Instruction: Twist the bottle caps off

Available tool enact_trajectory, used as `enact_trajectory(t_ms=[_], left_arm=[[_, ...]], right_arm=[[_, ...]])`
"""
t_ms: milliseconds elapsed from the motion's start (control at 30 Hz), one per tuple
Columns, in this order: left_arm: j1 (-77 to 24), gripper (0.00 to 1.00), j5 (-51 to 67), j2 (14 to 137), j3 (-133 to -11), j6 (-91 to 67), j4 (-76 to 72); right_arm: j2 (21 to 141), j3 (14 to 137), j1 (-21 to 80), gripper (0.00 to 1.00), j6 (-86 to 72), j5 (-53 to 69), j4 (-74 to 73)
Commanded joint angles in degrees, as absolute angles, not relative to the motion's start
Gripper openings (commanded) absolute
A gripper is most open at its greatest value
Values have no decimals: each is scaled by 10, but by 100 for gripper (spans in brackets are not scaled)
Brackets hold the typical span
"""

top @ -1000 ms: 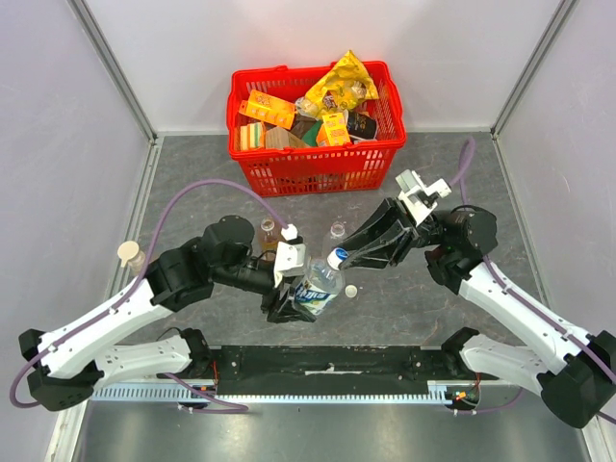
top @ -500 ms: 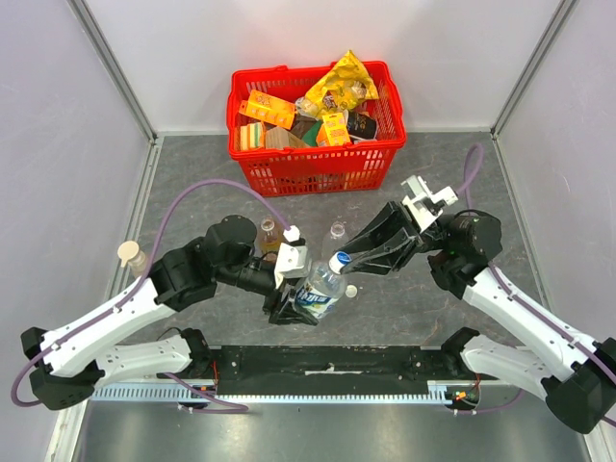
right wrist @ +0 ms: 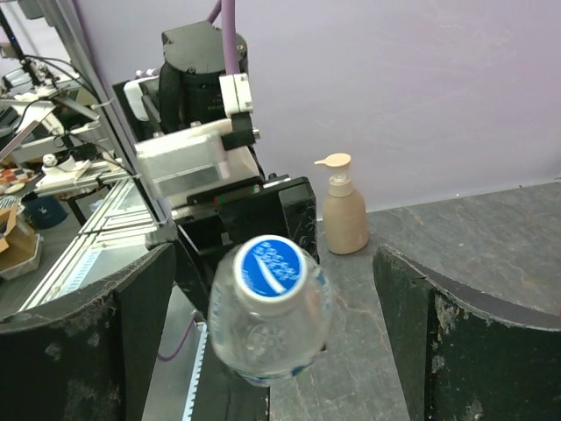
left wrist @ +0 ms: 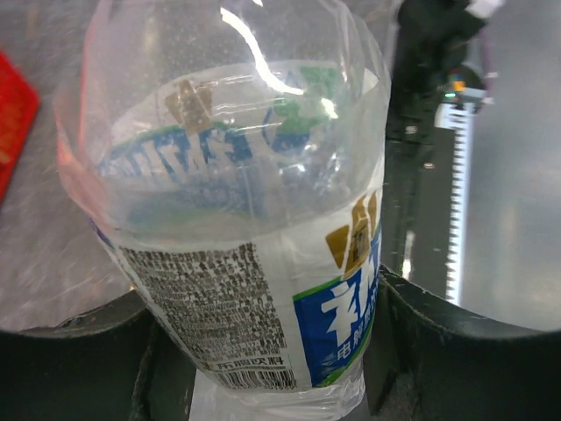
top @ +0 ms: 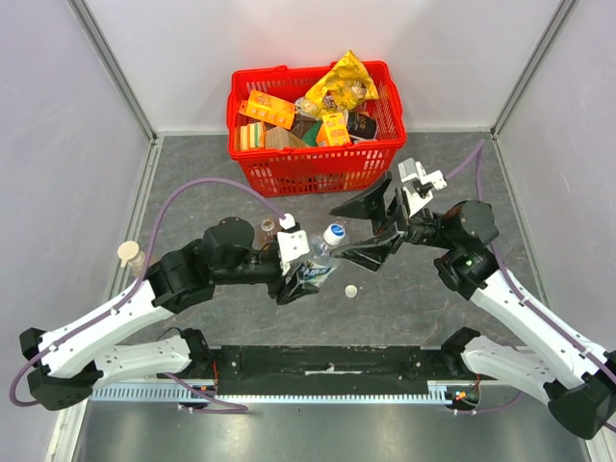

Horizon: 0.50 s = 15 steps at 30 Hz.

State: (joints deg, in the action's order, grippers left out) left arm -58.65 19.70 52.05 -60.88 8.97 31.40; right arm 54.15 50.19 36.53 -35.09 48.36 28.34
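Observation:
My left gripper [top: 298, 279] [left wrist: 263, 360] is shut on the lower body of a clear water bottle [top: 310, 269] [left wrist: 237, 219] with a blue and white label, holding it tilted above the table. A blue cap [top: 333, 234] [right wrist: 270, 267] with a white rim sits on the bottle's neck. My right gripper [top: 345, 236] [right wrist: 273, 263] is open wide. Its fingers [right wrist: 83, 342] stand on either side of that cap without touching it. One small white cap [top: 352, 290] lies loose on the table just right of the bottle.
A red basket [top: 318, 173] full of groceries stands at the back. A small clear bottle [top: 267, 229] stands behind my left wrist. At the left table edge is a beige pump bottle [top: 130, 254] [right wrist: 344, 215]. Grey walls close in both sides.
My right gripper, shut on the blue cap before, has opened wide and come off it. The left gripper has shifted the bottle a little back.

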Motion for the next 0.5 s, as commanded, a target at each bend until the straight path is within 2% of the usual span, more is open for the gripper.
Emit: enact_trajectory(t_ms=[0, 200, 467], left_arm=[[-590, 23, 63, 526, -617, 120, 318], [-590, 22, -58, 533, -603, 123, 317], [-589, 23, -103, 552, -589, 126, 316]], right_arm=[[538, 527, 364, 98, -346, 426, 268], [549, 551, 365, 98, -336, 315, 171], [588, 582, 365, 97, -373, 240, 123]])
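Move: The blue cap of the bottle held in the left gripper sits about 2 cm to the left of the right hand point, level with it and framed by its wide-open fingers. From the left hand, the cap is some 4 cm ahead, 7 cm right and 13 cm up. On the table, the open clear bottle stands roughly 11 cm ahead and 5 cm right of the left hand, the amber bottle 12 cm ahead and 10 cm left, both some 20 cm below. Carry the held bottle with the left gripper about 7 cm forward and half as far left, sinking some 3 cm, while turning the wrist counter-clockwise by roughly 25 degrees; keep the grip. Take the right gripper forward about as far, swinging it clockwise and rolling it, sinking slightly, with its fingers staying wide open around the line to the cap, clear of it. ##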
